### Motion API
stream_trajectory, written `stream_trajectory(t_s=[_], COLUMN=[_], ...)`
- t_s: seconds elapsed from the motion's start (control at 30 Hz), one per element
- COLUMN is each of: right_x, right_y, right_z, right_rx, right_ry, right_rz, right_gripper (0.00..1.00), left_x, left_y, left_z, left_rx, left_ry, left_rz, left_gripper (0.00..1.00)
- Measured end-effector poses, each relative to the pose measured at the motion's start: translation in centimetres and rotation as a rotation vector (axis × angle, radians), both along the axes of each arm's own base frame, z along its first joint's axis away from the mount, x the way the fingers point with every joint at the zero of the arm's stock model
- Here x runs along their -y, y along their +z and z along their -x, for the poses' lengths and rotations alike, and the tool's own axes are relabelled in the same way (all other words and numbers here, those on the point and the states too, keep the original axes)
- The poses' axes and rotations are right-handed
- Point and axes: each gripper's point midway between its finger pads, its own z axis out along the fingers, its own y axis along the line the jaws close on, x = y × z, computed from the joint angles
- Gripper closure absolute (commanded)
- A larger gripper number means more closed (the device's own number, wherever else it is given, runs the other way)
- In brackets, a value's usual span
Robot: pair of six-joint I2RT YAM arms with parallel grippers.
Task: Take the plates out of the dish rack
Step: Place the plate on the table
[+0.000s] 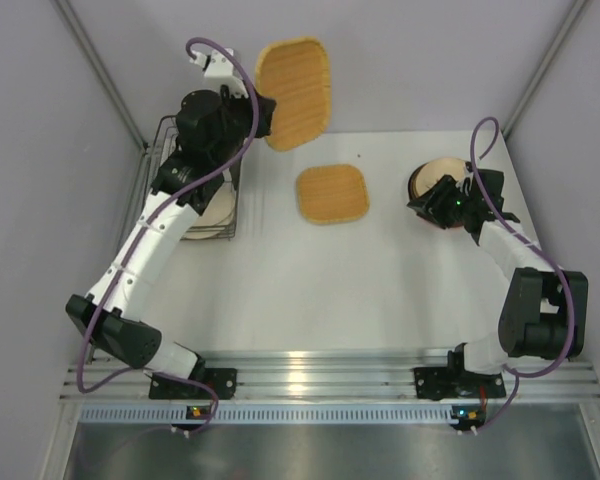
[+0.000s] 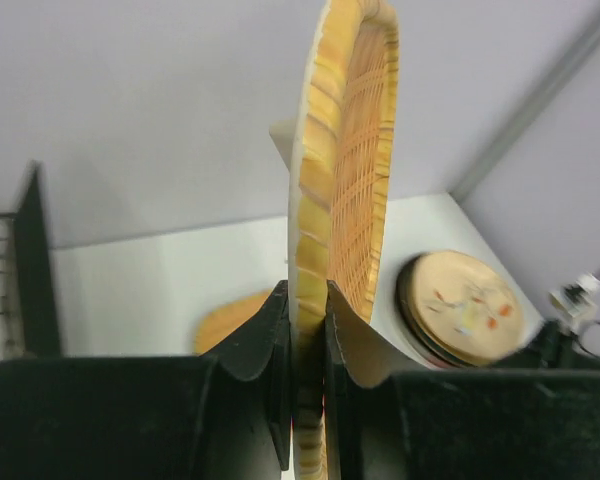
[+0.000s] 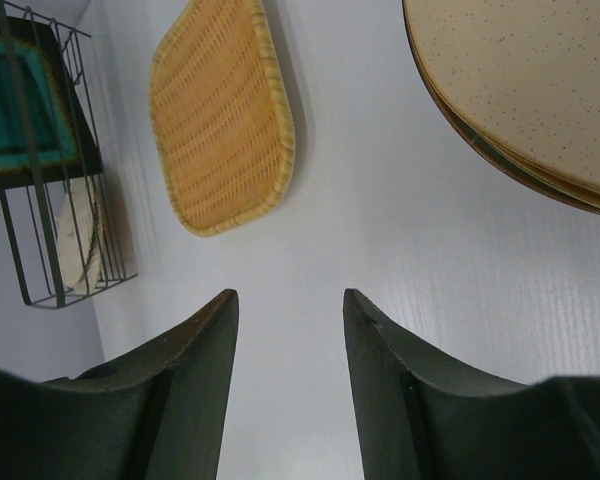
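My left gripper (image 1: 263, 116) (image 2: 307, 300) is shut on the edge of a tan woven rounded-square plate (image 1: 294, 92) (image 2: 345, 150), which it holds upright in the air beside the dish rack (image 1: 233, 205) (image 3: 38, 200). A second woven plate (image 1: 332, 193) (image 3: 220, 120) lies flat on the table. A stack topped by a round cream patterned plate (image 1: 435, 175) (image 3: 530, 80) (image 2: 465, 305) sits at the right. Beside that stack my right gripper (image 1: 425, 203) (image 3: 290, 300) hangs open over bare table. The rack holds a square dark-rimmed teal plate (image 3: 15, 110) and a pale round plate (image 3: 80, 240) (image 1: 215, 212).
White table with grey walls on the left, back and right. The rack stands against the left wall. My left arm reaches over the rack. An aluminium rail with both arm bases runs along the near edge.
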Motion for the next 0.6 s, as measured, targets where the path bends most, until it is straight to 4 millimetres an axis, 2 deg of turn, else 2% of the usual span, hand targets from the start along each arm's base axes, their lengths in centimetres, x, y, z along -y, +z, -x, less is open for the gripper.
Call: stream_trajectory(t_s=[0.07,0.17,0.4,0.5,0.6], right_x=[0.0,0.0,0.1,0.4,0.8], right_y=[0.0,0.0,-0.1,0.0,0.3], right_z=[0.0,0.0,0.0,0.1,0.1], right_rx=[-0.001,-0.001,-0.001,0.000,0.009], right_ry=[-0.001,-0.001,-0.001,-0.007,-0.013], right_rz=[0.000,0.001,0.004,0.005,0.010], right_gripper=[0.53,0.53,0.53,0.53,0.53], left_x=[2.2,4.9,7.8,8.5,8.7], left_y=[-1.7,-5.9,-19.4,-22.9,-24.3], left_z=[-0.1,-0.9,-4.8,-6.0,-6.8], left_rx=[-0.036,-0.135,-0.438,-0.514,-0.538], left_ry=[-0.099,-0.203,-0.239,-0.243,-0.247], left_rz=[0.054,0.130,0.245,0.286,0.317], left_gripper=[1.00,1.00,1.00,1.00,1.00])
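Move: The left hand, high up with a wicker plate already pinched by its rim, is taking it to the wicker plate on the table, whose middle lies about 13 cm ahead, 12 cm to the right and 45 cm below. The plate stack is some 14 cm ahead and 39 cm to the right, the dish rack about 11 cm ahead and 22 cm to the left, both roughly 40 cm lower. From the right hand, the lying wicker plate is about 15 cm ahead, 18 cm left and 13 cm down. The left hand swings right at first, then sinks quickly towards the wicker plate on the table, coming down about 24 cm in all while going some 9 cm right and 7 cm forward, and slowing at the end. On the way the wrist tips the fingers about 30 degrees downwards, turns a little clockwise and lets its left side dip, while the closed fingers keep their pinch on the held plate's rim. ##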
